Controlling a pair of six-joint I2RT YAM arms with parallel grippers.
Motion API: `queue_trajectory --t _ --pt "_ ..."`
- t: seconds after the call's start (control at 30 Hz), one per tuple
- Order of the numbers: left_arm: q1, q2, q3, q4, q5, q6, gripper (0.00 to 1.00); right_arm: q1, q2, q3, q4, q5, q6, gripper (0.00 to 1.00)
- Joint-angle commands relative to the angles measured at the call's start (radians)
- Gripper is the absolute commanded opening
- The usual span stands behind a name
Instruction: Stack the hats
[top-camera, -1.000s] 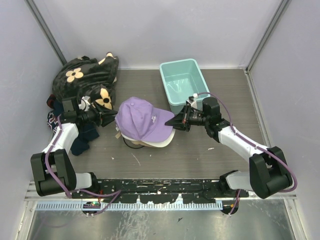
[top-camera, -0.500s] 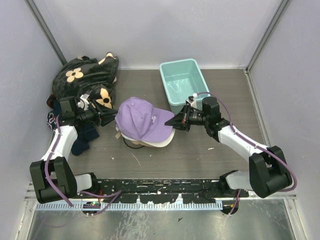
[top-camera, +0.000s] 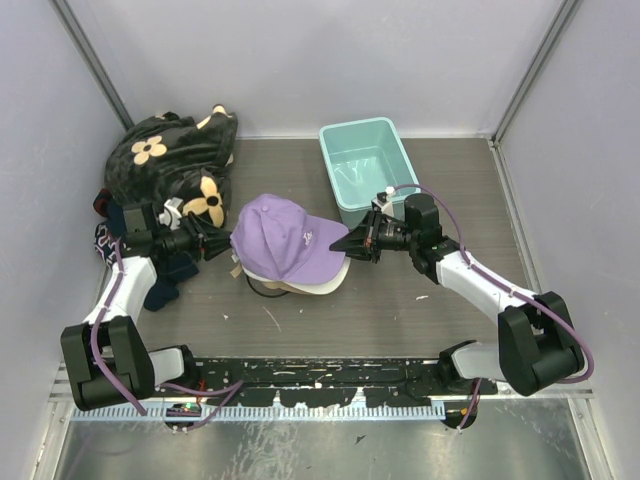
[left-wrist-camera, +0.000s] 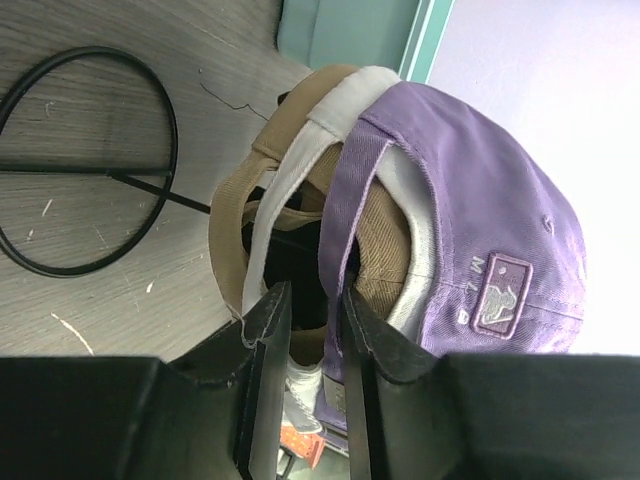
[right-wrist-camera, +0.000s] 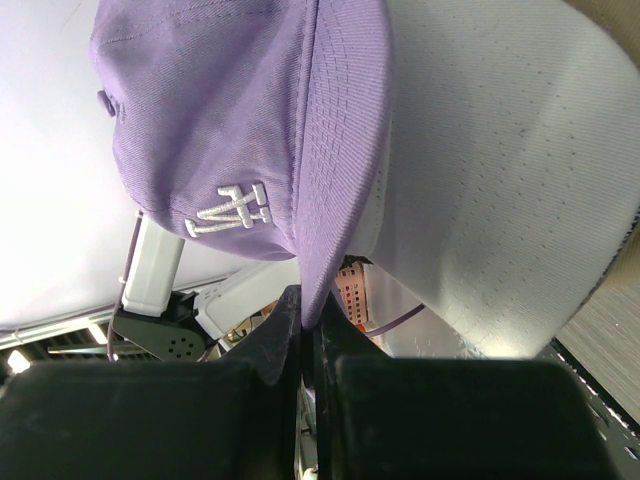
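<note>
The hats lie stacked in the middle of the table, with the purple hat (top-camera: 281, 238) on top. A white hat (right-wrist-camera: 500, 180) and a tan hat (left-wrist-camera: 232, 205) sit nested under it. My right gripper (top-camera: 346, 243) is shut on the tip of the purple brim (right-wrist-camera: 335, 150), from the right side. My left gripper (top-camera: 214, 243) is at the back of the stack. Its jaws stand a little apart, and the purple back strap (left-wrist-camera: 338, 200) runs down between them, against the right finger (left-wrist-camera: 365, 325). The left gripper (left-wrist-camera: 310, 305) also has a white strap end between its fingers.
A teal bin (top-camera: 365, 170) stands behind the right gripper. Black fabric with tan flowers (top-camera: 170, 150) is heaped at the back left, with dark navy clothing (top-camera: 165, 280) in front of it. A black wire ring (left-wrist-camera: 90, 160) lies on the table beside the stack.
The left gripper's jaws have narrowed around the hats' back straps and its wrist has shifted slightly. The right gripper and the stack have stayed in place.
</note>
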Motion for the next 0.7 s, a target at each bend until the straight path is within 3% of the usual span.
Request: queue_trajectory --t 0.0,0.17,0.37,0.67 --pt "-0.019 -0.006 -0.019 0.031 0.020 -0.013 0.32 0.006 0.006 0.010 -0.060 0.012 -0.024 0.01" --pt "-0.046 0.023 -0.029 0.079 -0.009 -0.036 0.23 0.006 -0.003 0.003 -0.060 0.013 -0.025 0.01" --pt "-0.055 0.086 -0.031 0.110 -0.032 -0.028 0.01 0.006 -0.023 -0.025 -0.059 0.012 -0.026 0.01" --pt "-0.056 0.098 -0.078 0.000 -0.059 0.099 0.00 0.005 -0.024 -0.080 -0.073 0.014 -0.064 0.01"
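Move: The purple hat's back strap already runs between the left fingertips, about 1 cm to this hand's right and a shade below. The purple crown's middle is some 10 cm to the hand's right, 1 cm ahead and 3 cm higher; the white hat nested under it sits about 12 cm right, 2 cm back and level in height. From the right hand, which holds the purple brim's edge, the strap is roughly 25 cm left, level fore and aft, about 4 cm lower. Edging a centimetre or so to its right, towards the crown, the left hand shuts its part-open fingers on the purple hat's back strap, pinching it at the fingertips, and sinks about 3 cm, most of it once they are shut. The right hand keeps its pinch on the purple brim, nearly still and easing down only about half a centimetre at the end. ##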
